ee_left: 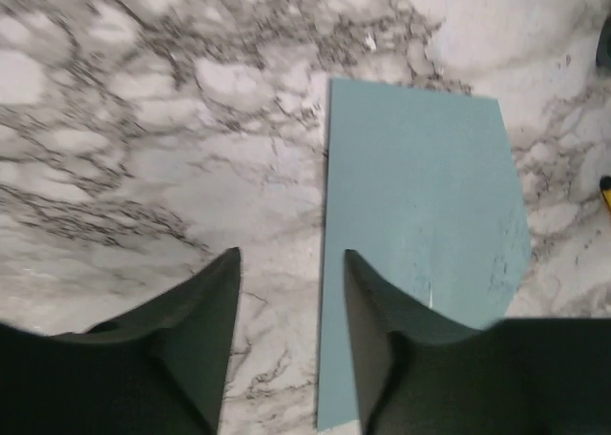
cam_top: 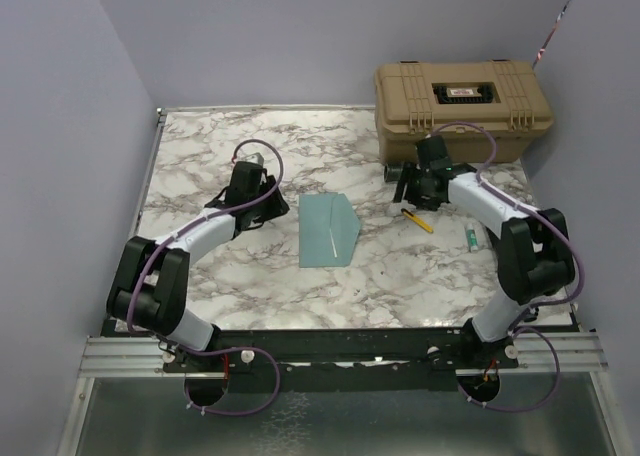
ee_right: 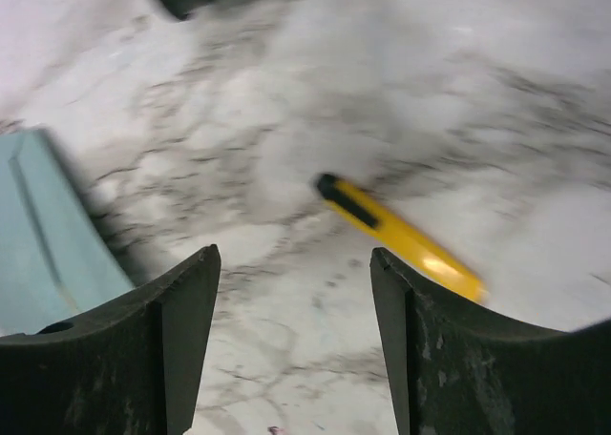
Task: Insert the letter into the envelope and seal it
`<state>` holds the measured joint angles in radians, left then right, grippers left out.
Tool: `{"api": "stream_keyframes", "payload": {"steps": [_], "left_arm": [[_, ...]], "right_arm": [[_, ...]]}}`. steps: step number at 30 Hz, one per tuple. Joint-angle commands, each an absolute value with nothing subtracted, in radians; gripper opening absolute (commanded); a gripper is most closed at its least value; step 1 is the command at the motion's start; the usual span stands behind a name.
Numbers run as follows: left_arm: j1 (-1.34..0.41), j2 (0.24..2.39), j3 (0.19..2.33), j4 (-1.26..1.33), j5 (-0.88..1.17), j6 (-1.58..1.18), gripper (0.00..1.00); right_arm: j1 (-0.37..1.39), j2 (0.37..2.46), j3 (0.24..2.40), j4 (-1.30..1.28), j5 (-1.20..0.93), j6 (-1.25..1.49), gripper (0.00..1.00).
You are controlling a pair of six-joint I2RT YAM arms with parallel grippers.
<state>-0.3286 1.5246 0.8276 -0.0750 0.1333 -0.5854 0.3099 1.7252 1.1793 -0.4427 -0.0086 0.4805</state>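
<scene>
The teal envelope (cam_top: 328, 231) lies flat on the marble table (cam_top: 200, 156), its pointed flap side towards the right. In the left wrist view the envelope (ee_left: 420, 216) fills the right half. My left gripper (ee_left: 291, 254) is open beside its left edge, with both fingers over bare marble, and nothing held. From above, the left gripper (cam_top: 268, 201) is just left of the envelope. My right gripper (ee_right: 294, 251) is open and empty over bare marble, to the right of the envelope (ee_right: 38, 225). The letter is out of view.
A yellow utility knife (ee_right: 401, 237) lies just beyond my right fingers, seen from above as the knife (cam_top: 418, 220). A tan hard case (cam_top: 462, 106) stands at the back right behind the right gripper (cam_top: 412, 188). A small white tube (cam_top: 471, 237) lies near the right arm.
</scene>
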Motion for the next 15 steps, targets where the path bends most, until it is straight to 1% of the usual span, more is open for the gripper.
{"api": "stream_keyframes", "payload": {"steps": [1,3,5,6,7,10,15], "left_arm": [[-0.318,1.452,0.862,-0.022,-0.116,-0.575,0.61],[-0.315,1.443,0.874,-0.027,-0.152,-0.566,0.76],[-0.314,1.432,0.883,-0.039,-0.177,-0.554,0.88],[-0.312,1.424,0.883,-0.046,-0.186,-0.552,0.95],[-0.311,1.417,0.881,-0.048,-0.191,-0.545,0.98],[-0.304,1.398,0.871,-0.051,-0.201,-0.536,0.99],[-0.296,1.415,0.874,-0.045,-0.159,-0.525,0.99]], "right_arm": [[0.225,1.605,1.097,-0.616,0.32,0.595,0.69],[0.171,1.573,1.06,-0.656,0.355,0.635,0.7],[0.113,1.559,1.031,-0.678,0.349,0.657,0.71],[0.083,1.556,1.012,-0.684,0.335,0.669,0.71],[0.05,1.553,1.001,-0.684,0.314,0.676,0.71],[-0.023,1.548,0.97,-0.67,0.281,0.687,0.71],[-0.088,1.583,0.962,-0.638,0.275,0.668,0.72]]}}
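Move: The glue stick lies on the table about 20 cm to the right hand's right, 8 cm back and some 5 cm below. The yellow cutter is close by that hand, 3 cm right and 2 cm back; the blue envelope's middle is 23 cm to its left, 5 cm back. The near stretch of hose runs 7 cm right of the glue stick. From the left hand the glue stick is some 55 cm right, 6 cm back. Right hand sweeps 20 cm right and back towards the glue stick, turning clockwise; left lifts leftward, opening wide. ##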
